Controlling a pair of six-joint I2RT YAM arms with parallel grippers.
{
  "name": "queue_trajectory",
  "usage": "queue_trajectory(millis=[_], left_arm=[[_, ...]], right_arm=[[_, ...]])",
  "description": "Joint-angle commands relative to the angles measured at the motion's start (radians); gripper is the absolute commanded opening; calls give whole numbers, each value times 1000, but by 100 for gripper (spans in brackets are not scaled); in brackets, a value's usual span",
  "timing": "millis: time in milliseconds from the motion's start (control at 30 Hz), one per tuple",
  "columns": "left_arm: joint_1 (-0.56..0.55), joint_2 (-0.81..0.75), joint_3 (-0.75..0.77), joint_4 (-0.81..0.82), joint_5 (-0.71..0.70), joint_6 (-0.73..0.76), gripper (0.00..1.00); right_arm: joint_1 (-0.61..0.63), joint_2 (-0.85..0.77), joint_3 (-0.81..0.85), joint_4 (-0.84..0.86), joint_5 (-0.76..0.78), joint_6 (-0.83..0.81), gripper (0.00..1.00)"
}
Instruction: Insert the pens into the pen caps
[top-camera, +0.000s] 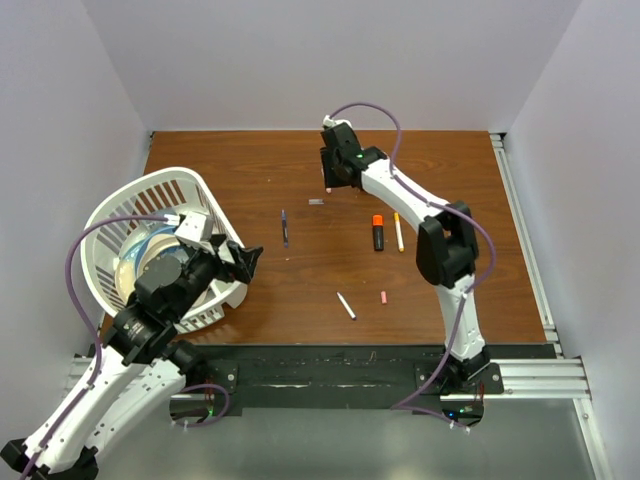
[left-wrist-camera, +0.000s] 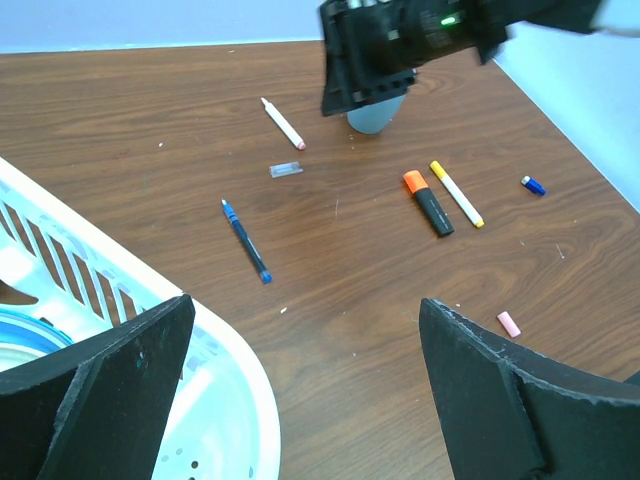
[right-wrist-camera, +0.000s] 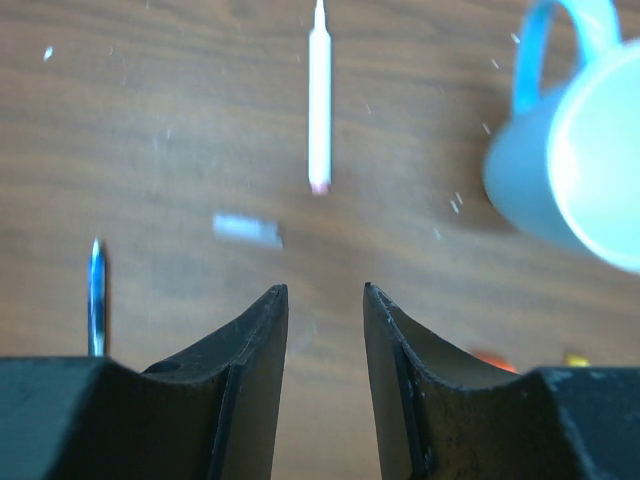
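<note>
Several pens lie on the brown table: a dark blue pen (top-camera: 285, 228) (left-wrist-camera: 246, 241) (right-wrist-camera: 96, 297), a black highlighter with an orange end (top-camera: 378, 232) (left-wrist-camera: 428, 202), a yellow-tipped white pen (top-camera: 399, 231) (left-wrist-camera: 457, 194), a short white pen (top-camera: 345, 305), and a white pen with a pink tip (left-wrist-camera: 282, 123) (right-wrist-camera: 319, 100). Caps lie loose: a clear grey cap (top-camera: 316, 202) (left-wrist-camera: 286, 170) (right-wrist-camera: 246, 229), a pink cap (top-camera: 383, 297) (left-wrist-camera: 508, 323) and a blue cap (left-wrist-camera: 533, 185). My right gripper (top-camera: 333, 178) (right-wrist-camera: 325, 292) hovers over the far middle, slightly open and holding nothing. My left gripper (top-camera: 247, 262) (left-wrist-camera: 306, 302) stands wide open beside the basket.
A white slatted basket (top-camera: 110, 215) (left-wrist-camera: 235, 400) sits at the left with a round blue-rimmed thing inside. A light blue mug (left-wrist-camera: 375, 118) (right-wrist-camera: 580, 170) stands beside the right gripper at the back. Walls close the table on three sides.
</note>
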Motion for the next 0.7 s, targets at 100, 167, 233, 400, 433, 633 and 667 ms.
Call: queue_trajectory(millis=[100, 167, 233, 400, 433, 633, 667], left_arm=[[-5, 5, 2, 46, -13, 21, 100], [-5, -3, -1, 49, -13, 21, 100], [-5, -9, -1, 50, -17, 23, 100], [-5, -12, -4, 52, -28, 21, 100], [-5, -12, -4, 54, -27, 21, 100], [-7, -8, -4, 51, -36, 21, 100], [-5, -11, -4, 54, -34, 24, 100]], right_arm=[[1, 191, 225, 75, 81, -24, 41], [0, 219, 247, 99, 97, -33, 41], [-2, 260, 261, 122, 101, -42, 42], [-2, 332, 284, 153, 133, -48, 42], [-2, 354, 290, 159, 136, -48, 42], [-2, 395, 314, 121, 124, -42, 37], [-2, 385, 305, 106, 127, -39, 35]])
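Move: The white pen lies about 8 cm ahead of my right hand, 2 cm to its left and some 12 cm below. The mug stands about 11 cm to the right of the pen and nearly level with it. The clear cap is roughly 7 cm nearer me than the pen and 3 cm farther left; the blue pen is some 8 cm back and 12 cm left of my right hand. From my left hand the white pen lies about 36 cm ahead, 15 cm right and 26 cm down. I bring my right hand down nearly 10 cm and forward about 7 cm, drifting a little left, beside the mug and onto the white pen's near, pink end. The forward reach comes fast at first, then I mostly sink and ease to a near stop with the part-open fingers lined up either side of the barrel, wrist almost steady, not yet pinching. ##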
